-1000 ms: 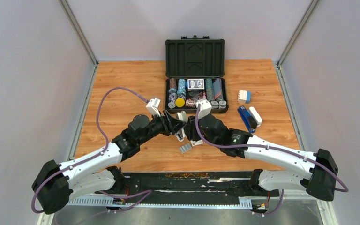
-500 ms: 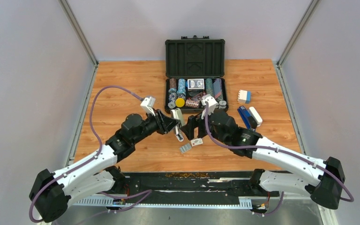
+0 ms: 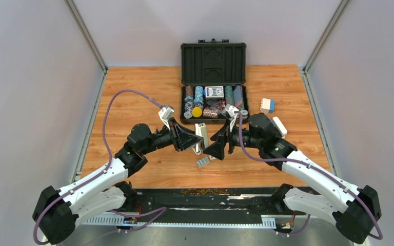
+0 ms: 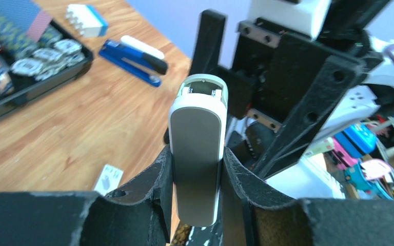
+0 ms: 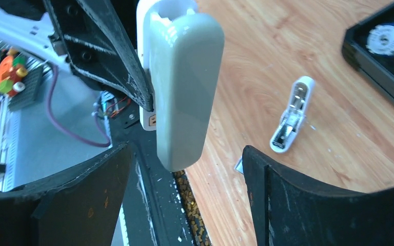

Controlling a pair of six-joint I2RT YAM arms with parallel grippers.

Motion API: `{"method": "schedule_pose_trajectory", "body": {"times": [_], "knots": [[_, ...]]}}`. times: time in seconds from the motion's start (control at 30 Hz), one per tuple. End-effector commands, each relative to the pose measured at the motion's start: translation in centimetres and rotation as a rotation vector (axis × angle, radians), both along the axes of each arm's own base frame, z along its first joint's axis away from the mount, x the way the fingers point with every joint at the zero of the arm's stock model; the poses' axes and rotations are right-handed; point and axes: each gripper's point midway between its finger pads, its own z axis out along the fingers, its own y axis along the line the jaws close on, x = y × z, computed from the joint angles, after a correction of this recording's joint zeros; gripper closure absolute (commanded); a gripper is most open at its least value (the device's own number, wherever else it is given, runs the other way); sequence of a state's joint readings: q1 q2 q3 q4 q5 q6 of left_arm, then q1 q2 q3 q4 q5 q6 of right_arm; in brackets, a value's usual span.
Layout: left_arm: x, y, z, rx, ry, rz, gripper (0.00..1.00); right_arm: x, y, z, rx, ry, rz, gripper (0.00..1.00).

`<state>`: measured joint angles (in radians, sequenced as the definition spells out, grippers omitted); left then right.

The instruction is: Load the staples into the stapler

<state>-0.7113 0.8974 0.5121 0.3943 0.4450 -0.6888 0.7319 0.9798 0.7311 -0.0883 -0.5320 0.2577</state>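
The grey-olive stapler [image 3: 201, 134] is off the table, level between the two arms, its length running front to back. My left gripper [image 3: 194, 138] is shut on it, both fingers pressed flat against its sides [image 4: 197, 154]. My right gripper [image 3: 219, 147] faces it from the right and stands open. In the right wrist view the stapler's [image 5: 184, 77] rounded end hangs between the wide-apart jaws [image 5: 184, 154], touching neither. The staples [image 3: 202, 162] lie on the wood just below as a small white tray with grey strips [image 5: 292, 115]. A small white box piece [image 4: 107, 178] lies near them.
An open black case of poker chips [image 3: 213, 56] stands at the back centre. A dark blue stapler [image 4: 133, 55] and a white-and-blue block [image 3: 267, 105] lie to its right. The black rail [image 3: 210, 197] along the table's near edge has crumbs on it.
My right gripper has opened and let go of the stapler. My left gripper has closed on the stapler and now holds it alone.
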Motion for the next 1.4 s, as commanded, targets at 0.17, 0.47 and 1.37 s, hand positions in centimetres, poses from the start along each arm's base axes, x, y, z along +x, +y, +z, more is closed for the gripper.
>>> {"method": "schedule_pose_trajectory", "body": {"times": [0.17,0.47,1.37], "knots": [[-2.9,-0.7,5.6,-0.201,-0.144,-0.171,0.97,-2.6,1.6,2.7,0.107,-0.085,0.239,0.32],[-3.0,-0.4,5.0,-0.159,-0.165,-0.168,0.98,-3.4,0.9,2.9,0.128,-0.088,0.301,0.60],[-5.0,-0.1,-2.0,0.258,-0.165,-0.314,1.00,2.7,-4.7,5.9,0.104,-0.083,0.129,1.00]]}}
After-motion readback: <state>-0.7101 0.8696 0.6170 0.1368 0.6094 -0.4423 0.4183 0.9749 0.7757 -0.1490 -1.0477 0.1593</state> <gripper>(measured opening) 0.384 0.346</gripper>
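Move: Ahead of the right hand's open fingers, the middle of the stapler's green arm lies about 3 cm to the left, 1 cm forward and 2 cm up. It is some 2 cm right, 2 cm forward and 2 cm above the left hand, which already grips the white body. About 18 cm below the right hand on the table lie the small white stapler (5 cm forward, 4 cm left), the staples (level, 2 cm left) and the staple box (3 cm forward, 3 cm right). Drawing back about 3 cm and turning counter-clockwise some 15 degrees, the right hand shuts its fingers on the green arm's free end, then pulls it right nearly 5 cm and forward 3, slightly up. The left hand keeps its pinch on the white body, first rising 3.5 cm and easing back, then sinking to its old height as it tilts. ##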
